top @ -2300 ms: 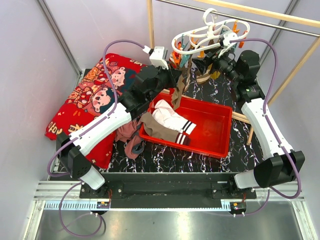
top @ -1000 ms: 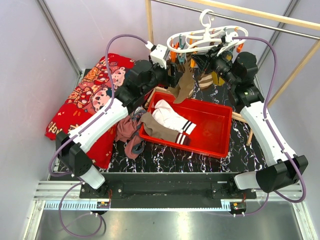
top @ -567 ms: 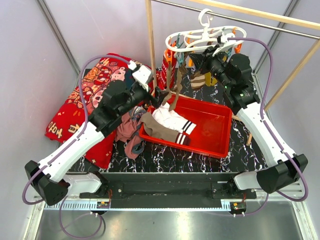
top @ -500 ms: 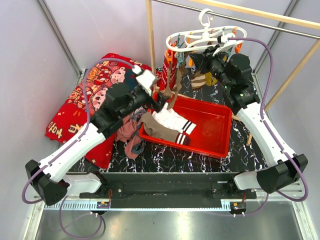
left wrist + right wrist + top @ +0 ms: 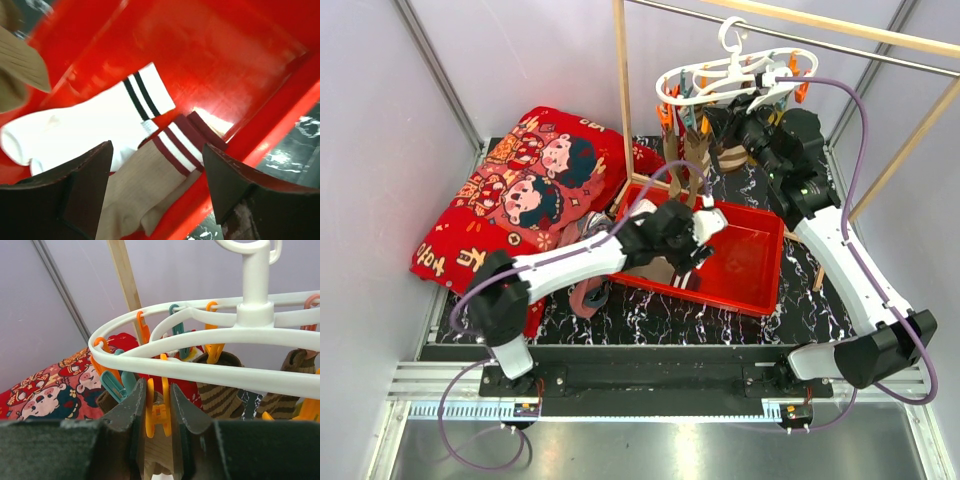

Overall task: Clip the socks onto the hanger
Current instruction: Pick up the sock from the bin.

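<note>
The white hanger (image 5: 735,72) hangs from the rod, and brown socks (image 5: 694,150) dangle from its pegs. My right gripper (image 5: 728,115) is up at its ring. In the right wrist view that gripper (image 5: 158,387) is shut on a yellow clip peg (image 5: 159,415), with a taupe sock (image 5: 160,455) below the peg. My left gripper (image 5: 698,245) is coming down over the red tray (image 5: 750,285). In the left wrist view it (image 5: 157,150) stands open over a taupe sock (image 5: 145,190) with maroon-and-white cuff stripes. A white sock (image 5: 85,125) lies beside that one.
A red cartoon cushion (image 5: 510,195) lies at the left, with a mauve and grey cloth bundle (image 5: 585,292) beside the tray's left end. A wooden pole (image 5: 620,90) stands upright just left of the hanger, and another leans at the right (image 5: 905,140).
My left arm has left the hanger and swung down over the red tray, its jaws open. A sock it held up now hangs there. The right gripper stays on the peg.
</note>
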Robot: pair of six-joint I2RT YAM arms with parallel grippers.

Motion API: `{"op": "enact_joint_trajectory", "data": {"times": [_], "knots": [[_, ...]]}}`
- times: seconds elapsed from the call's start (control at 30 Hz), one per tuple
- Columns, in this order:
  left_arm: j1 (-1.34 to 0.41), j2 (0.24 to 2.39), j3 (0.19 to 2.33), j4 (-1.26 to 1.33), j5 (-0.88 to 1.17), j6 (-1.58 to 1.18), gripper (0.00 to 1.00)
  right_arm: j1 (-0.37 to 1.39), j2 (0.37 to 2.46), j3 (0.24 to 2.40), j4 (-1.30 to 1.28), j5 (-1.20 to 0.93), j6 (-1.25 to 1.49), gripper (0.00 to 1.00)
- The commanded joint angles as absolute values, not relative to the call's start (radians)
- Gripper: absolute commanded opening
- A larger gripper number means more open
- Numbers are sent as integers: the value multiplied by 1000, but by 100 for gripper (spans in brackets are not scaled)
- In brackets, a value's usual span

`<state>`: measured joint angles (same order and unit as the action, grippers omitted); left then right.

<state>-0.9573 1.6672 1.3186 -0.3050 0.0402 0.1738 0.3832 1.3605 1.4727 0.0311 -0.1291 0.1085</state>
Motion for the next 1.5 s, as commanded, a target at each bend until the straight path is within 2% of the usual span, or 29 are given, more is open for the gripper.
{"op": "enact_joint_trajectory", "data": {"times": [0.0,0.1,0.37,0.67,0.93,1.07,1.17,1.2,1.3,1.47], "knots": [[-980,1793,1474,-422,-43,221,72,402,1330,1459,6,-149,92,9],[-980,1894,1564,-462,-52,235,65,402,1333,1457,6,-153,92,9],[-980,2109,1768,-560,-61,264,61,402,1335,1454,6,-153,83,9],[-966,2224,1830,-603,-55,287,57,402,1332,1445,5,-155,77,9],[-953,2299,1868,-673,51,281,55,403,1327,1440,6,-153,77,9],[-953,2315,1868,-678,77,268,47,402,1327,1437,5,-152,77,9],[-953,2315,1878,-676,87,259,32,403,1327,1436,6,-153,78,9],[-953,2310,1881,-676,87,256,18,402,1327,1436,5,-153,78,9],[-953,2296,1879,-666,83,244,3,402,1325,1437,6,-152,78,9],[-953,2273,1870,-638,71,212,0,402,1321,1436,6,-153,81,9]]}}
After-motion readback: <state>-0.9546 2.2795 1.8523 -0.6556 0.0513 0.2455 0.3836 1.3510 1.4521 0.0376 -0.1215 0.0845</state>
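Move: The white sock's black-striped cuff lies on the bin floor some 14 cm below the left gripper, about 4 cm ahead and 4 cm to the right. The brown sock's maroon cuff is roughly 3 cm to the right, level fore and aft, just as low; the bin's near wall runs about 7 cm back and 4 cm right, 13 cm down. From the right gripper the white cuff lies about 10 cm back, 5 cm left and 42 cm down. Bring the left gripper down about 14 cm into the bin, easing forward and right over the first half, and tip the fingers some 25 degrees steeper. Narrow them a little on the way, then shut them at the bottom to pinch the near corner of the white sock's striped cuff. Keep the right gripper still, holding the orange clip on the hanger. ##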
